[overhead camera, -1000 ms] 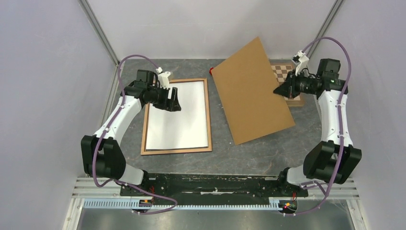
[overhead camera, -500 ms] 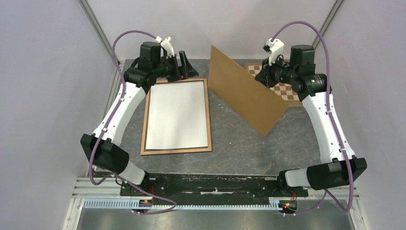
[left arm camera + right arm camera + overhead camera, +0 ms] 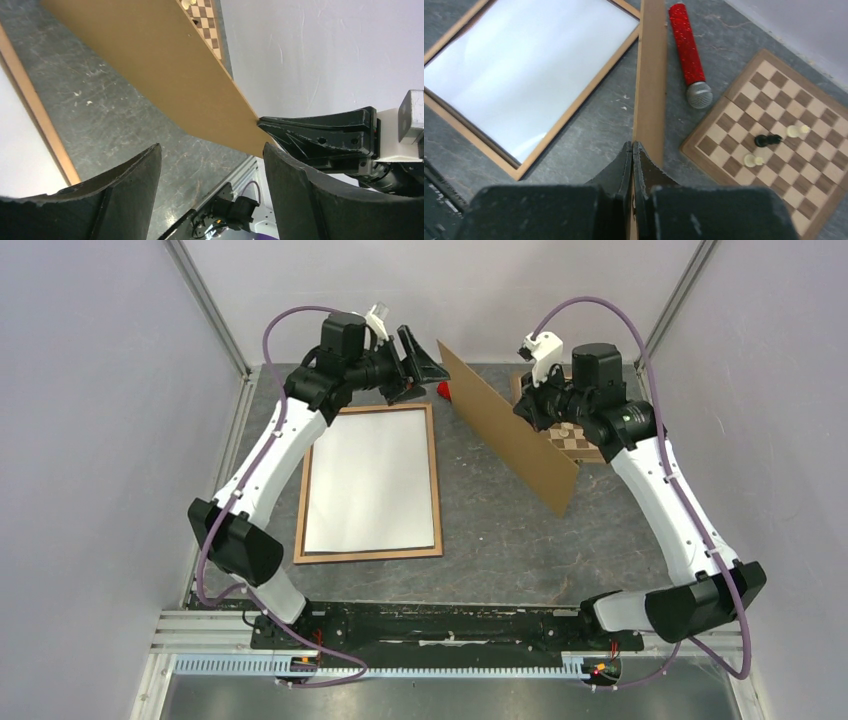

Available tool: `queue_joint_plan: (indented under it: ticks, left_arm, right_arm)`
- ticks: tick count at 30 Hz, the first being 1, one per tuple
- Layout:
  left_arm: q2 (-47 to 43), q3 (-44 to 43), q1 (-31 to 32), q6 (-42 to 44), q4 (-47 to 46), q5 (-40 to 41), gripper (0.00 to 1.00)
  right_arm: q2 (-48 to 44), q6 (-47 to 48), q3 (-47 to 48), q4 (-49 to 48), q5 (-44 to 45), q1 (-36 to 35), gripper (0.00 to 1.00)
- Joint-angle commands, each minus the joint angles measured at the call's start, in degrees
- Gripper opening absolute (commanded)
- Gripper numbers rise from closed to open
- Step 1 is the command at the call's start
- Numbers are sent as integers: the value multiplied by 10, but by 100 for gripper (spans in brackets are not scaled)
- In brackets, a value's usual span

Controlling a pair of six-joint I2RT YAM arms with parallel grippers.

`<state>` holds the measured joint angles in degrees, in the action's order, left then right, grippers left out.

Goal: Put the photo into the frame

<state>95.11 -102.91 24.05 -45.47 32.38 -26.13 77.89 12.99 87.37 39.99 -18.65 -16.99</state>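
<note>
The frame (image 3: 436, 480), light brown wood, lies flat on the table left of centre. The photo (image 3: 370, 480) lies inside it, white reverse up; both also show in the right wrist view, frame (image 3: 574, 110) and photo (image 3: 529, 65). My right gripper (image 3: 530, 405) is shut on the edge of a plain brown fibreboard panel (image 3: 505, 435), holding it up on edge, tilted, to the right of the frame. In its own view the fingers (image 3: 632, 150) pinch the panel (image 3: 651, 75). My left gripper (image 3: 425, 365) hangs open at the back, by the panel's far upper corner, holding nothing (image 3: 211, 150).
A wooden chessboard (image 3: 580, 440) lies at the back right, behind the panel, with a black piece (image 3: 769, 140) and two pale pieces (image 3: 796, 131) on it. A red microphone (image 3: 689, 55) lies between frame and board. Enclosure walls close in on three sides.
The right arm has swung the brown panel from leaning flat to standing on edge and carried it left. The left arm has risen and moved back and right, toward the panel's corner.
</note>
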Motion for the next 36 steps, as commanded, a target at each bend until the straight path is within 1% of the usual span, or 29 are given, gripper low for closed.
queue_joint_plan:
  ticks: [1,5,9,13,17,25,32,36]
  left_arm:
    - [7,0,13,-63,-49,-22,80]
    - [37,3,38,-114,-80,-30,80]
    - [85,-7,64,-170,-111,-44,80]
    - [119,-21,79,-199,-120,-47,80]
    - [135,-41,85,-202,-116,-45,80]
    - [132,-26,91,-213,-128,-52,80]
    - [143,-19,96,-222,-138,-55,80]
    - [146,-6,100,-227,-142,-58,80]
  right_arm:
    - [-39,-4,-28,-49,11,-5,0]
    - [-49,-9,-48,-60,9,-5,0]
    - [-58,-13,-59,-69,9,-5,0]
    - [-66,-16,-73,-77,-1,-5,0]
    - [-77,-22,-98,-90,-14,-5,0]
    - [-95,-35,-133,-111,-31,-5,0]
    - [-99,-51,-138,-123,-74,-5,0]
    - [-104,-69,-156,-146,-120,-5,0]
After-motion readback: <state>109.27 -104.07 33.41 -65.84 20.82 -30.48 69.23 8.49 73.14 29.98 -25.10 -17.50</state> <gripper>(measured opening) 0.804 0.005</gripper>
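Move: Off to the left hand's right by about 9 cm, level with it fore and aft and some 4 cm lower, is the free stretch of the backing board's upper edge; the red microphone lies 21 cm ahead and 7 cm right on the table, 33 cm down. From the right hand, which holds that edge, the frame's middle is roughly 31 cm left, level fore and aft, 30 cm below, and the chessboard 17 cm ahead, 16 cm right, equally low. Sweeping right by about 11 cm, the left hand dips some 7 cm on the way and ends wide open with its fingers astride the backing board's upper edge, pointing nearly 20 degrees more steeply down. The right hand keeps its pinch and draws the edge back about 3 cm, sinking and easing left slightly. ##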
